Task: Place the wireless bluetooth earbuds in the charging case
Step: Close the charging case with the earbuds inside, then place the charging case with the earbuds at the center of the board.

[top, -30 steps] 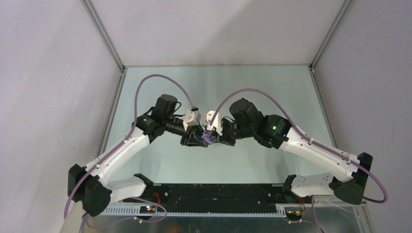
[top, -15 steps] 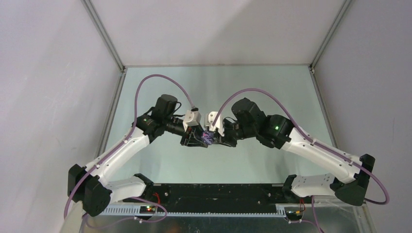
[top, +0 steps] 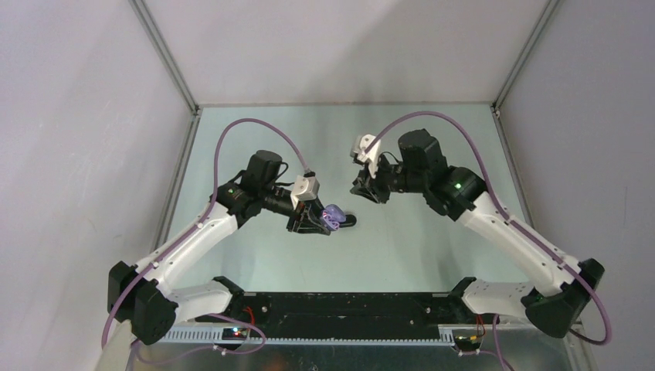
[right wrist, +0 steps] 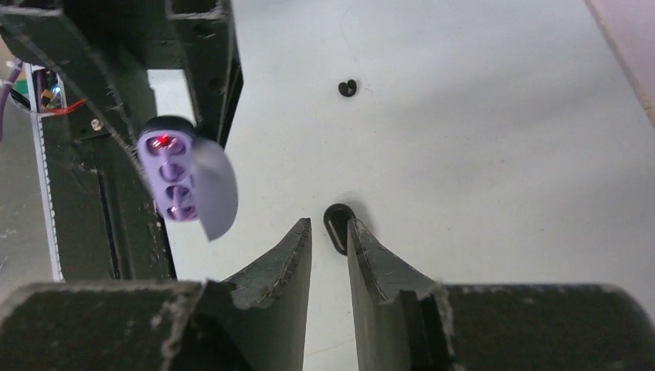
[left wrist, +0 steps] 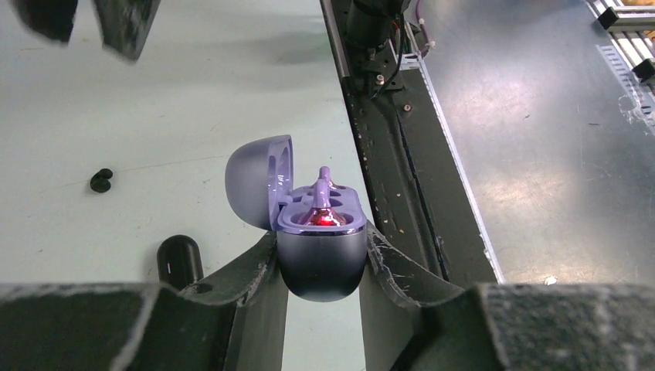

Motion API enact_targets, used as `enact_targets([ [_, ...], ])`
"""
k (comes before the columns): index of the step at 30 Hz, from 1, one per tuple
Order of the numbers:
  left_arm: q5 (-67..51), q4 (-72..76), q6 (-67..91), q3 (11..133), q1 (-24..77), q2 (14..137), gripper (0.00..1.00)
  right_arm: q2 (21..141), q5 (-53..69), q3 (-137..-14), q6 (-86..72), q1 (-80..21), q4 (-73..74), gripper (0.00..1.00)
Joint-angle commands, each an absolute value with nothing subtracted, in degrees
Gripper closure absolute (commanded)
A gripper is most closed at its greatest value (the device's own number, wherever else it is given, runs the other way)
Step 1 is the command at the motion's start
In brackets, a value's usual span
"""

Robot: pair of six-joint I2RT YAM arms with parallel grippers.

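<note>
My left gripper (top: 319,222) is shut on the lower body of a lilac charging case (left wrist: 320,247), holding it above the table with its lid (left wrist: 257,182) swung open. A lilac earbud (left wrist: 322,192) stands in one well, stem up, beside a red light. The same case (right wrist: 171,179) shows in the right wrist view. My right gripper (top: 363,188) hangs apart from it, up and to the right, jaws (right wrist: 328,230) slightly open with nothing between them. One black earbud (left wrist: 100,180) lies loose on the table (right wrist: 348,87).
A closed black case (left wrist: 179,261) lies on the table just beside the left fingers; in the right wrist view this black case (right wrist: 334,220) sits below that gripper's tips. The black base rail (top: 340,309) runs along the near edge.
The right gripper has pulled away from the lilac case, up and to the right, and its jaws have parted a little. The left gripper and the case have stayed still.
</note>
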State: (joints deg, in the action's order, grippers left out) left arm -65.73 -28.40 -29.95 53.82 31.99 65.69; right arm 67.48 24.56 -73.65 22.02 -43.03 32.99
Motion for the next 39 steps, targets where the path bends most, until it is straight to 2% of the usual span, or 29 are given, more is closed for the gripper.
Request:
enact_targets([
  [1, -67.4, -27.3, -29.7, 56.0, 32.2, 65.5, 0.96, 72.3, 26.7, -72.7, 19.4, -43.5, 28.1, 0.71],
  [9, -66.3, -25.2, -27.9, 55.2, 32.2, 65.3, 0.96, 71.5, 30.8, -72.2, 23.4, -50.6, 30.2, 0.71],
  [14, -63.8, -22.6, -26.0, 54.5, 32.1, 65.4, 0.96, 67.1, 35.4, -72.2, 24.7, -50.4, 33.8, 0.70],
  [18, -62.9, -21.7, -24.9, 54.7, 32.2, 66.0, 0.96, 65.1, 33.6, -72.2, 25.4, -49.8, 35.2, 0.67],
  [20, -60.5, -21.6, -24.7, 55.1, 32.0, 65.9, 0.98, 64.2, 32.7, -72.2, 25.3, -47.5, 35.7, 0.63],
  [22, -55.2, -21.0, -24.6, 55.1, 31.5, 65.9, 1.00, 63.5, 32.4, -71.9, 24.4, -43.8, 35.5, 0.45],
  [23, -51.8, -20.4, -24.8, 54.8, 30.5, 66.0, 1.00, 63.3, 31.9, -71.3, 24.0, -41.1, 35.0, 0.40],
  [24, -50.3, -19.9, -24.8, 54.6, 29.8, 66.2, 1.00, 62.9, 30.7, -71.0, 23.1, -38.5, 34.8, 0.31],
  [26, -45.8, -18.0, -23.7, 54.4, 27.1, 67.2, 1.00, 62.4, 30.5, -69.8, 22.2, -34.2, 34.7, 0.24],
  [33, -44.0, -12.6, -10.6, 61.1, 15.3, 78.0, 0.99, 60.7, 31.2, -63.6, 19.1, -22.2, 31.3, 0.11],
  [39, -39.5, -14.9, -0.9, 73.0, 10.5, 95.8, 0.99, 58.9, 29.6, -61.6, 18.7, -16.4, 29.0, 0.05],
])
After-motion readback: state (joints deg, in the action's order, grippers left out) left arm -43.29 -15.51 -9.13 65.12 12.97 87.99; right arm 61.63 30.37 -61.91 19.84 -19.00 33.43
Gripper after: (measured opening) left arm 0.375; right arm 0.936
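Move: The open purple charging case, earbuds inside, is already in the left fingers, roughly 2 cm to the right of that hand's point; from the right hand it lies about 6 cm back, 6 cm to the left and 5 cm lower. The closed black case lies on the table about 9 cm ahead of the left hand, 4 cm to its right and 18 cm below. A black earbud pair lies about 9 cm ahead of the right hand, 7 cm to its right and 23 cm down. Down, left and then back, the right hand dips about 5 cm to the open lid to shut it, rises again, then withdraws forward and to the right, its fingers spreading nearly fully. The left hand first holds still, then carries the case quickly forward about 20 cm, somewhat left and down, turning some 45 degrees counter-clockwise with its grip kept. ##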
